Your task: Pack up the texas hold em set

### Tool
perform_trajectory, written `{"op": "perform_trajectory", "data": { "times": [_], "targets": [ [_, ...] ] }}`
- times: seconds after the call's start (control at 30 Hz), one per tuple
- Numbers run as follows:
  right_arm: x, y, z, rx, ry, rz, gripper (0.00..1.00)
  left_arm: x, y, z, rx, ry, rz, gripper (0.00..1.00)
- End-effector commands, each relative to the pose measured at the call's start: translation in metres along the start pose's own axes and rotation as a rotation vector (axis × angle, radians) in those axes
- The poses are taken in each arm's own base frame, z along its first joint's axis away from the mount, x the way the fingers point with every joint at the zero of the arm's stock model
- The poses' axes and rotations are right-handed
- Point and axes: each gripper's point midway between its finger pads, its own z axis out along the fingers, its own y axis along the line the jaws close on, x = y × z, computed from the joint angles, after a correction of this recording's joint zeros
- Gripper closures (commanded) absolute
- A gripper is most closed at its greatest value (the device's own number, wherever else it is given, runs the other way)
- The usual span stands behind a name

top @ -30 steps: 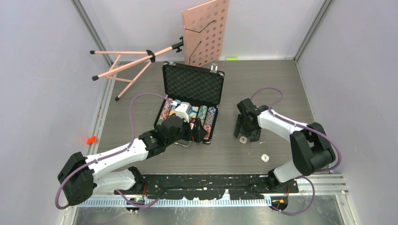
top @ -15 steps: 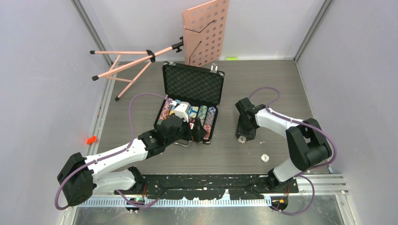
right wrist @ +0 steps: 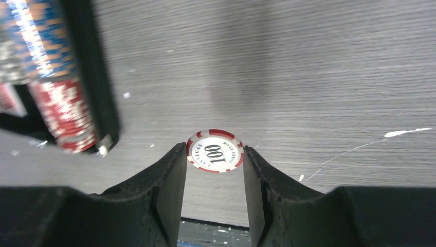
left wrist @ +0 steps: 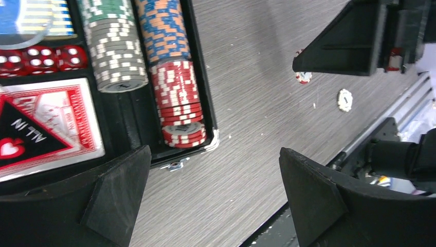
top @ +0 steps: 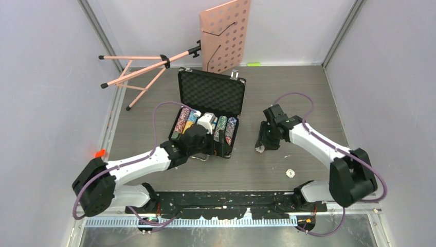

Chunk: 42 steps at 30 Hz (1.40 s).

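The black case [top: 211, 92] stands open at the table's middle, with its foam lid up. Its tray [left wrist: 200, 87] holds rows of striped chips [left wrist: 175, 98], red dice [left wrist: 49, 57] and a card deck [left wrist: 46, 123]. My right gripper [right wrist: 215, 154] is shut on a red-and-white chip [right wrist: 215, 151] marked 100, pinched by its edges at the fingertips. In the top view that right gripper [top: 260, 147] hangs just right of the case. My left gripper [left wrist: 213, 157] is open and holds nothing. It hovers over bare table by the case's near right corner.
A white chip [top: 290, 173] lies loose on the table to the near right. The pink perforated music stand [top: 224, 33] leans at the back wall, its tripod [top: 139, 69] lying to the left. A small red object [top: 100, 153] sits at the left edge.
The right gripper closed on the red chip on the table and carried it slightly left toward the case. The left arm shifted a little to the right.
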Motion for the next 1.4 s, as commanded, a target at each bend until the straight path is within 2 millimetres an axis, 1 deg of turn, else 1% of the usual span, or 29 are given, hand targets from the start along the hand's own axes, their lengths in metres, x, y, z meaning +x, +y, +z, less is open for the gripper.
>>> {"op": "perform_trajectory", "data": {
  "times": [0.0, 0.1, 0.2, 0.37, 0.43, 0.53, 1.0, 1.17, 1.37],
  "targets": [
    [-0.009, 0.037, -0.032, -0.19, -0.066, -0.064, 0.66, -0.035, -0.038, 0.009, 0.133, 0.005, -0.104, 0.0],
    [-0.009, 0.05, -0.042, -0.255, -0.102, -0.102, 0.69, -0.041, -0.05, 0.019, 0.196, 0.055, -0.162, 0.01],
    [-0.007, 0.063, -0.051, -0.321, -0.131, -0.14, 0.7, -0.044, -0.06, 0.028, 0.262, 0.129, -0.231, 0.05],
    [0.002, 0.084, -0.069, -0.41, -0.193, -0.246, 0.71, -0.042, -0.076, 0.04, 0.357, 0.241, -0.3, 0.13],
    [0.005, 0.09, -0.072, -0.42, -0.212, -0.283, 0.71, -0.041, -0.081, 0.042, 0.381, 0.271, -0.31, 0.17],
    [0.009, 0.097, -0.077, -0.441, -0.231, -0.333, 0.71, -0.036, -0.085, 0.045, 0.403, 0.313, -0.324, 0.2],
    [0.002, 0.109, -0.079, -0.436, -0.262, -0.392, 0.73, -0.021, -0.09, 0.047, 0.438, 0.42, -0.369, 0.33],
    [-0.001, 0.111, -0.082, -0.437, -0.278, -0.406, 0.74, -0.012, -0.089, 0.047, 0.444, 0.466, -0.375, 0.41],
    [-0.001, 0.116, -0.085, -0.449, -0.287, -0.419, 0.74, -0.005, -0.089, 0.048, 0.448, 0.506, -0.383, 0.44]
  ]
}}
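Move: The 100 chip still pinched in the right hand is about 17 cm to the left hand's right, roughly 1 cm farther out and 7 cm below it; the open left gripper thus lies about 17 cm left of the right hand and 7 cm above, 1 cm nearer the base. The red chip stack in the case is about 3 cm ahead of the left hand, 3 cm to its right and 9 cm below. The last loose chip lies some 10 cm back and 13 cm right of the right hand, about 5 cm lower. The right hand keeps its pinch on the chip and carries it about 8 cm left and 7 cm up, drawing back a little, towards the left gripper, its fingertips swinging leftward, then all but holds there. The left hand goes some 9 cm right to meet it, bulging forward and up on the way before easing back, its fingers turning from forward-right to nearly straight right and narrowing from wide open to a bit over half, round the chip without closing on it. ##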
